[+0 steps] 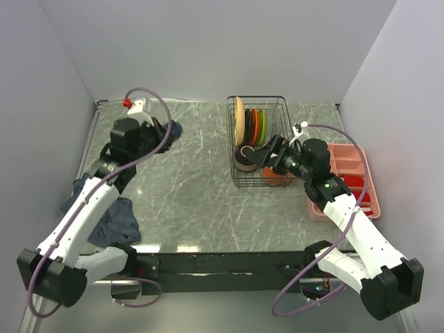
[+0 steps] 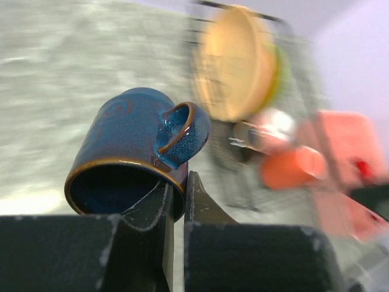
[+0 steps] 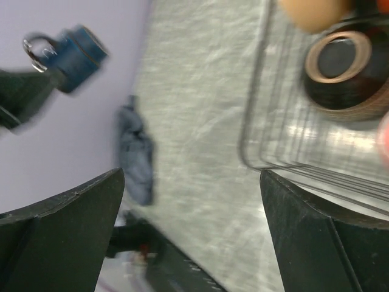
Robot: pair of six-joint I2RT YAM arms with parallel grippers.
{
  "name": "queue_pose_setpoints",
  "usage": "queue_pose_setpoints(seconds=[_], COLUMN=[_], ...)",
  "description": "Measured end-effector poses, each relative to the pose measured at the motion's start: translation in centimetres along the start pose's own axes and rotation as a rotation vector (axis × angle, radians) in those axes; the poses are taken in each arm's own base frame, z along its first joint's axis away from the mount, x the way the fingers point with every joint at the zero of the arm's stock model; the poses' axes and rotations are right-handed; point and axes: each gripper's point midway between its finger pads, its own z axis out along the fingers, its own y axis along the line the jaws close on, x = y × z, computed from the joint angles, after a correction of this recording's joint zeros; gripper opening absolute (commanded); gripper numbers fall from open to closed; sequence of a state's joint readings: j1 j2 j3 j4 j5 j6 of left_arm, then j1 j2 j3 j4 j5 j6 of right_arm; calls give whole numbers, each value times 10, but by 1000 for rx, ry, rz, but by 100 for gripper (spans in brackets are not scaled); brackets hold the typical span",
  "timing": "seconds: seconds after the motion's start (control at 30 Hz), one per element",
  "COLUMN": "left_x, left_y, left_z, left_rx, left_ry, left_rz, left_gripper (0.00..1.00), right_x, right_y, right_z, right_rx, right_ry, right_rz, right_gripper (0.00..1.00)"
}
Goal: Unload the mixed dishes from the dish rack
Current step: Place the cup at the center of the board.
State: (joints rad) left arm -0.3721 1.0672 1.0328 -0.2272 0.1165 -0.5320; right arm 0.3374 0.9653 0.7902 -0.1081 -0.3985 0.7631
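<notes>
The black wire dish rack (image 1: 257, 182) holds upright tan (image 1: 239, 116), orange-red (image 1: 254, 125) and green (image 1: 262, 127) plates, a brown bowl (image 1: 243, 159) and an orange mug (image 1: 276, 178). My left gripper (image 1: 164, 132) is at the far left of the table, shut on the rim of a small dark-blue cup (image 2: 130, 143), one finger inside it (image 2: 152, 204) and one outside. My right gripper (image 1: 268, 157) hovers over the rack's near half, open and holding nothing. In the right wrist view its jaws (image 3: 191, 182) stand wide beside the rack's wires (image 3: 267, 137) and the bowl (image 3: 346, 67).
A pink divided tray (image 1: 352, 161) with red items sits right of the rack. A blue-grey cloth (image 1: 114, 218) lies at the table's left front edge. Walls close in the table at the back and both sides.
</notes>
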Motion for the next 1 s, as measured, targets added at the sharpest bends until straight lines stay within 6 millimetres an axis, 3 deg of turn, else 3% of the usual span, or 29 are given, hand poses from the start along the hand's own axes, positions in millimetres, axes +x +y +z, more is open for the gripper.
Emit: queue_pose_setpoints(seconds=[0.07,0.23,0.5,0.73,1.0], left_x=[-12,-12,-22,-38,-32], left_y=[31,108,211,280,344], left_z=[5,13,22,36,65], left_rx=[-114,-350,-573,-680,-764], left_ry=[14,129,255,281,366], left_rz=[18,20,-64,-147,-188], left_gripper=[1,1,1,1,1], right_x=[-2,-4,8,15,13], right_y=[-7,-25,-52,-66,-78], right_z=[-5,-15,-28,-35,-36], right_rx=[51,157,271,328,388], right_ry=[-5,8,67,107,133], right_rz=[-56,-163,-252,-293,-333], right_gripper=[100,100,100,100,100])
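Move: The blue cup is already pinched by its wall in my left fingers. The bare far-left tabletop I take it to lies about 19 cm ahead, 28 left and 28 below; the blue cloth is some 11 cm back and 28 left, at table height, and the dish rack 18 ahead and 43 right. From my empty right hand the orange mug is about 10 cm ahead, 5 right, 19 below, and the black bowl 15 ahead, 8 left. I swing my left hand some 26 cm left, 17 cm forward and 16 cm down, away from the rack towards the bare far-left tabletop, keeping my pinch on the cup as the fingers tip down and turn counter-clockwise. My right hand, still wide open, shifts about 6 cm right and 6 down towards the orange mug, rolling some 30 degrees with its left side dropping. ##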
